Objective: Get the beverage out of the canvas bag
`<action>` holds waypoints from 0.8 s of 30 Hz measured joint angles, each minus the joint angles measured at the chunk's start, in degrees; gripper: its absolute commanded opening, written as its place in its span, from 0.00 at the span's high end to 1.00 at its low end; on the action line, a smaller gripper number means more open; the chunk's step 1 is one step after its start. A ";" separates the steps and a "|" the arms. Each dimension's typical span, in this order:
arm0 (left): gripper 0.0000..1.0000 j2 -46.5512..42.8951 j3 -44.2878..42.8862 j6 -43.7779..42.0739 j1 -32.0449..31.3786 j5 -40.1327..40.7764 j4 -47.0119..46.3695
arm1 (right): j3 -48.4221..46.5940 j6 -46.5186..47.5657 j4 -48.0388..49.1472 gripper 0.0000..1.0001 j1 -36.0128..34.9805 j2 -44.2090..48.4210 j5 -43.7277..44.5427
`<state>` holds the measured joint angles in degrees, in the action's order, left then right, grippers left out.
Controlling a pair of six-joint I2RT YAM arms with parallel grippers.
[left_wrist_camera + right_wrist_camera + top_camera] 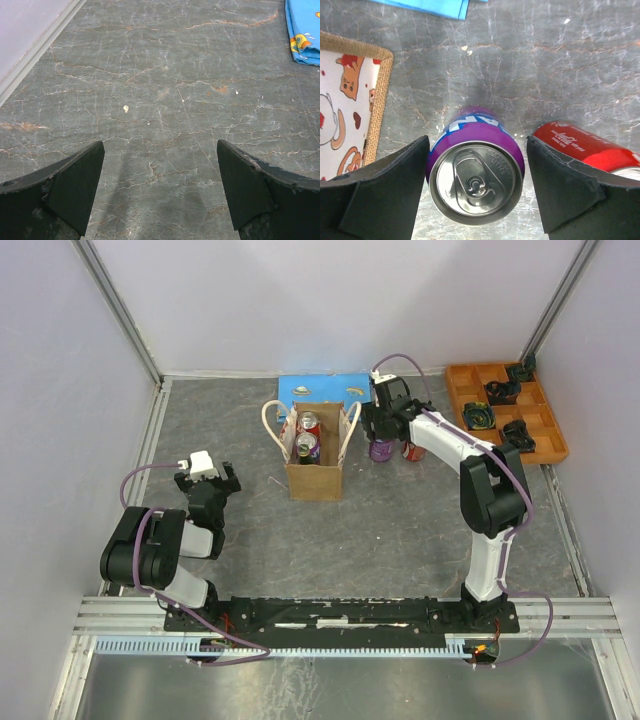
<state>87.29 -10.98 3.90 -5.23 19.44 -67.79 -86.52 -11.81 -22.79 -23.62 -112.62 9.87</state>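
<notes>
The tan canvas bag (315,468) stands upright mid-table with cream rope handles. A red can (311,423) and a purple can (307,447) sit inside it. Its rim and cat-print lining show at the left of the right wrist view (381,95). To the right of the bag, a purple can (380,451) (476,172) and a red can (410,451) (585,145) stand on the table. My right gripper (384,430) (477,145) straddles that purple can from above, with a thin gap at the right finger. My left gripper (206,483) (160,150) is open and empty, low over bare table.
A folded blue cloth (322,388) (302,30) (430,5) lies behind the bag. An orange divided tray (542,435) with black parts sits at the back right. White walls enclose the table on three sides.
</notes>
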 measured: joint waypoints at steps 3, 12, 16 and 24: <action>0.01 0.00 0.00 0.00 0.00 0.00 0.00 | -0.94 0.68 -0.17 0.12 0.00 0.94 1.46; 0.01 0.00 0.00 0.00 0.00 0.00 0.00 | -3.69 2.91 0.52 0.12 -0.02 11.34 6.25; 0.01 0.00 0.00 0.00 0.00 0.00 0.00 | -4.42 3.08 2.75 0.14 -0.52 18.40 6.62; 0.01 0.00 0.00 0.00 0.00 0.00 0.00 | -11.91 4.35 4.98 0.18 -7.39 22.01 2.54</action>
<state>87.29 -10.98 3.90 -5.23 19.44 -67.79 -98.43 -7.46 -17.80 -31.00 -90.61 12.40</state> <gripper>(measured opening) 0.993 0.835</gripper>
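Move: The right hand's fingers already stand open around the purple can set down on the table, its middle right at the hand and about 4 cm lower. The red can still in the canvas bag, likely next, is some 18 cm to the hand's left and 2 cm ahead, also about 4 cm down; the Coca-Cola can stands 9 cm to the hand's right, level with it. From the left hand, the bagged red can lies roughly 13 cm ahead and 25 cm right, 2 cm lower. The right hand rises fast off the top of the purple can, about 30 cm nearly straight up, its fingers staying wide open so that they clear the can's sides. As it climbs, the wrist tips the fingers up from their steep downward slant by some 35 degrees, and late in the rise the hand swings left, to the bag's side, while drawing back a few centimetres. ##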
